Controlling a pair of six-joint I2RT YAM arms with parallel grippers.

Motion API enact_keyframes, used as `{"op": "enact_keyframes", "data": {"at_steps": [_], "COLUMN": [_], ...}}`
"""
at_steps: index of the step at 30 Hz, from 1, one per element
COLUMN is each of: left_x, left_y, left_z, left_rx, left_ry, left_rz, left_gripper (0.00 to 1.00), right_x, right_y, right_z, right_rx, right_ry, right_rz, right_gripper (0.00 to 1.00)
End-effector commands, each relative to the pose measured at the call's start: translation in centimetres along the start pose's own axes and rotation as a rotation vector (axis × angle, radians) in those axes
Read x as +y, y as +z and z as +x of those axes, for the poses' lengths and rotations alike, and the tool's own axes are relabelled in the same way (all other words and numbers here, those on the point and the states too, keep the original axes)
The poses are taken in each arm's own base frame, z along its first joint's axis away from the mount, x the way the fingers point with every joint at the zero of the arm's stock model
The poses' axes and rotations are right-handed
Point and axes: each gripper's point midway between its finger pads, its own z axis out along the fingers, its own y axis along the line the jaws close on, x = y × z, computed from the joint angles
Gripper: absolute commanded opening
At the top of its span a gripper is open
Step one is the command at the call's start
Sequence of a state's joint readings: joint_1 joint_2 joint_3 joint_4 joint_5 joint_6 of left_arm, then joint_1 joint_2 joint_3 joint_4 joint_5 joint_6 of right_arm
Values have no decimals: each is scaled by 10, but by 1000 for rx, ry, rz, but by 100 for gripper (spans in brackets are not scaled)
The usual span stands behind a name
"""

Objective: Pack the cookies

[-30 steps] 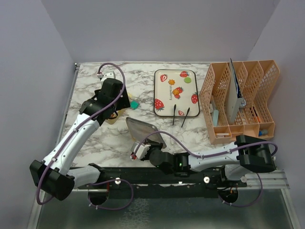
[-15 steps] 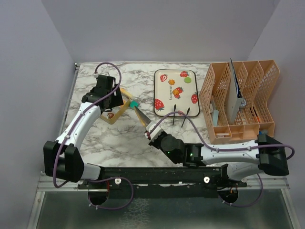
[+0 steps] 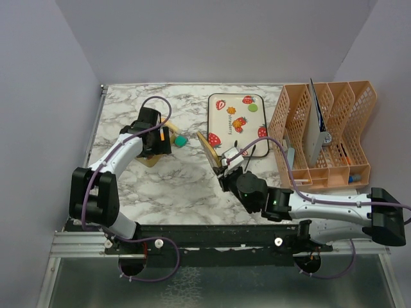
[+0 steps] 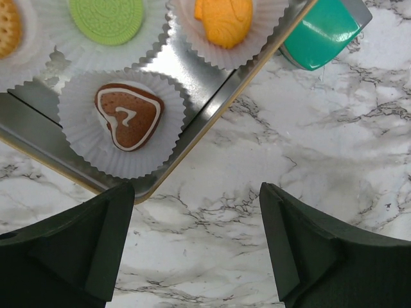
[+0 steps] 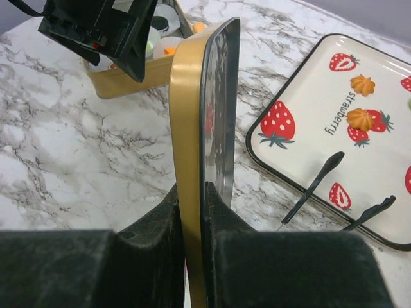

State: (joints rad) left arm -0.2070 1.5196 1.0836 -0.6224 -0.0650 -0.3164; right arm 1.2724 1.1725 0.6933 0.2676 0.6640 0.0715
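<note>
A gold tin box (image 4: 192,138) holds cookies in white paper cups: a brown heart cookie (image 4: 128,115), a green one (image 4: 106,18) and an orange one (image 4: 225,19). My left gripper (image 4: 196,192) hangs open over the marble just off the box's edge, holding nothing. It also shows from above, left gripper (image 3: 154,138) over the box (image 3: 151,159). My right gripper (image 5: 192,192) is shut on the rim of the box's gold lid (image 5: 192,109), held upright on edge. The lid (image 3: 210,149) stands left of the tray. More cookies (image 3: 239,122) lie on that tray.
The white strawberry tray (image 3: 221,131) sits at the back middle, with two black-handled utensils (image 3: 243,156) at its near edge. A teal block (image 3: 182,140) lies beside the box. An orange file rack (image 3: 321,138) fills the right side.
My right arm has carried the lid from the front of the table back and right, up to the tray's left corner. The left gripper has shifted over the box and opened a little wider.
</note>
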Motion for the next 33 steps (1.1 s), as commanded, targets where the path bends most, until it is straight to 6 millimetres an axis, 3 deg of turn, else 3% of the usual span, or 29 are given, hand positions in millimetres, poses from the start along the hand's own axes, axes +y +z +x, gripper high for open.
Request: {"op": "enact_keyframes", "data": {"at_steps": [1,10,14,22,33], "left_x": [-11,-17,-34,-88,-179], "left_y": [7,10,2,-14,-47], "left_z": [13,19,24,51,79], "left_rx": [52,83,95,159,182], "left_ry": [11,11,12,44,28], "left_rz": [81,112,187,326,546], "left_gripper": [85,83,82,80,80], "right_x": [-4,-8,-10,-14,-33], "right_y": [-4,-9,-10,-10,-17], "right_z": [5,5,5,5,6], "right_rx": [1,-11,-12,-14,-21], "right_ry": [53,64,67,68,101], "right_rz": [6,10,15,36,90], "right_gripper": [6,6,6,6,6]}}
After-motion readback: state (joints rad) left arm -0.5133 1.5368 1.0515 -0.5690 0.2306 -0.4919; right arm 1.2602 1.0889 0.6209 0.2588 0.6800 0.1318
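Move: To the left hand's front-left is the open cookie tin, its middle about 9 cm ahead and 3 cm left; its near corner sits right by the left finger. The green tool lies 10 cm ahead and 9 cm right of that hand; the raised lid hangs 18 cm right, 4 cm ahead and some 8 cm up. From the right hand, which holds the lid, the tin lies 27 cm left, 9 cm ahead and about 13 cm down; the strawberry tray is 17 cm ahead, 7 cm right. Settling about 1 cm lower first, the left hand then sweeps some 15 cm right and 6 cm back towards the lid, fingers staying wide and its left finger hooked inside the tin's corner to drag the tin along. The wrist rolls and swings clockwise by roughly 25 degrees in all. The right hand keeps the lid pinched, drifting 2 cm right. ##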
